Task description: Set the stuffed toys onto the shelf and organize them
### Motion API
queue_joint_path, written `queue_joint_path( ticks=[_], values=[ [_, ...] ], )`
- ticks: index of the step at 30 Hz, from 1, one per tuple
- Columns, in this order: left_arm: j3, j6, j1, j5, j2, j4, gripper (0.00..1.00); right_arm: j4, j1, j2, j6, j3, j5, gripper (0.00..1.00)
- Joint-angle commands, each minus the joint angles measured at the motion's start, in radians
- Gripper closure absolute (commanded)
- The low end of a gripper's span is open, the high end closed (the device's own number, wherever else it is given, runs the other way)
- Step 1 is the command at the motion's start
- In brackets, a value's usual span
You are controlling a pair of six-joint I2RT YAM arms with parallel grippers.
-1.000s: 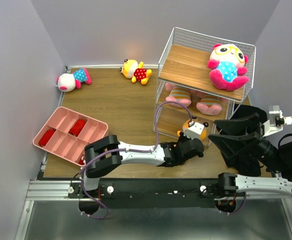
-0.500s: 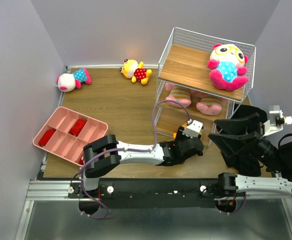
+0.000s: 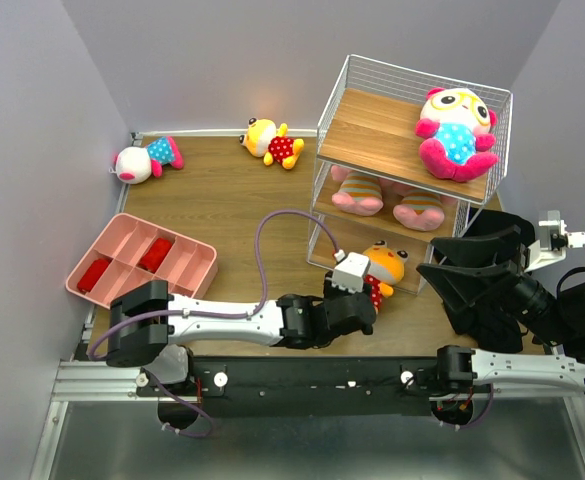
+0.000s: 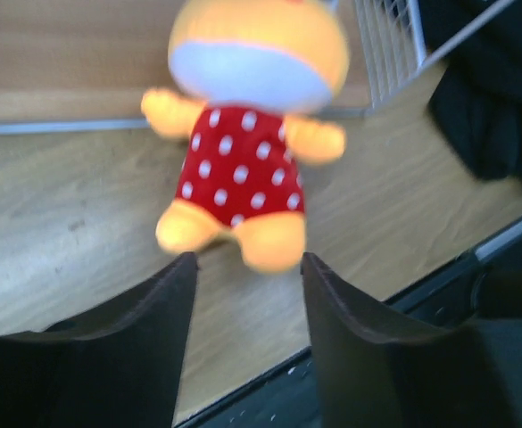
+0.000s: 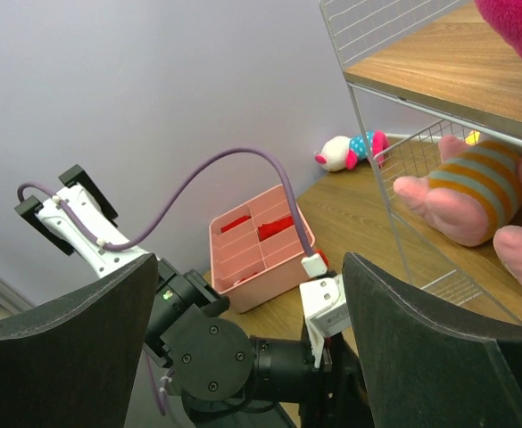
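Note:
A yellow stuffed toy in a red dotted outfit (image 4: pixel 243 169) lies with its head on the lowest board of the shelf (image 3: pixel 372 125) and its legs out on the table. My left gripper (image 4: pixel 245 278) stands open just short of its feet, holding nothing; from above the left gripper (image 3: pixel 358 300) is at the rack's front left corner. A white-faced pink toy (image 3: pixel 457 130) sits on the top board. Two striped pigs (image 3: pixel 357 192) (image 3: pixel 422 210) lie on the middle one. Another white-faced toy (image 3: pixel 144 160) and another yellow one (image 3: pixel 270 140) lie at the table's back. My right gripper (image 5: pixel 252 303) hangs open and empty.
A pink divided tray (image 3: pixel 140 268) with red pieces stands at the front left of the table. The left arm's purple cable (image 3: pixel 272 230) arches over the table's middle. The right arm (image 3: pixel 492 285) sits folded to the right of the rack's front.
My left gripper opened and let go of the yellow toy at the lowest board, then drew back to the left and toward the near edge. The right arm has not moved.

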Motion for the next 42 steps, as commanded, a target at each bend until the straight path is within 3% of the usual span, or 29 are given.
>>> queue_joint_path(
  ticks=[1, 3, 6, 21, 30, 33, 42],
  values=[
    [-0.16, -0.09, -0.002, 0.125, -0.034, 0.087, 0.55, -0.036, 0.002, -0.005, 0.011, 0.019, 0.024, 0.09],
    [-0.19, -0.13, -0.002, 0.124, -0.025, 0.115, 0.62, -0.03, 0.002, -0.002, 0.014, 0.018, 0.021, 0.09],
    [-0.213, -0.15, -0.002, 0.11, 0.004, 0.127, 0.66, -0.022, 0.002, 0.003, 0.014, 0.015, 0.011, 0.09],
    [-0.115, -0.026, 0.033, 0.067, 0.185, 0.272, 0.66, -0.001, 0.002, 0.009, 0.003, 0.001, 0.004, 0.09],
    [-0.028, 0.041, 0.044, 0.006, 0.242, 0.273, 0.66, 0.01, 0.002, -0.014, 0.003, -0.014, 0.007, 0.09],
    [0.037, 0.043, 0.049, -0.04, 0.269, 0.197, 0.66, 0.011, 0.002, -0.016, 0.003, -0.017, 0.005, 0.09],
    [0.103, 0.069, 0.072, -0.04, 0.329, 0.204, 0.65, 0.021, 0.002, -0.029, 0.005, -0.023, -0.007, 0.09]
  ],
)
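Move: The yellow toy in the red dotted suit leans at the bottom shelf, its middle about 6 cm ahead of my left hand, 8 cm to its right and 8 cm below. The bottom shelf's front edge is roughly 8 cm ahead, 7 cm right and 13 cm down. A striped pink toy sits on the middle shelf, some 18 cm ahead, 3 cm right and 8 cm above. From my right hand, the yellow toy is about 10 cm ahead, 5 cm left and 37 cm below. I drop my left hand about 9 cm, first drawing it slightly back and left while the fingers close partway and tip a little further down. Then I reverse, sweeping some 8 cm right and 6 cm forward with a slight rise near the end, levelling the wrist again and bringing the half-shut fingertips up against the yellow toy's legs to push it shelfward. ##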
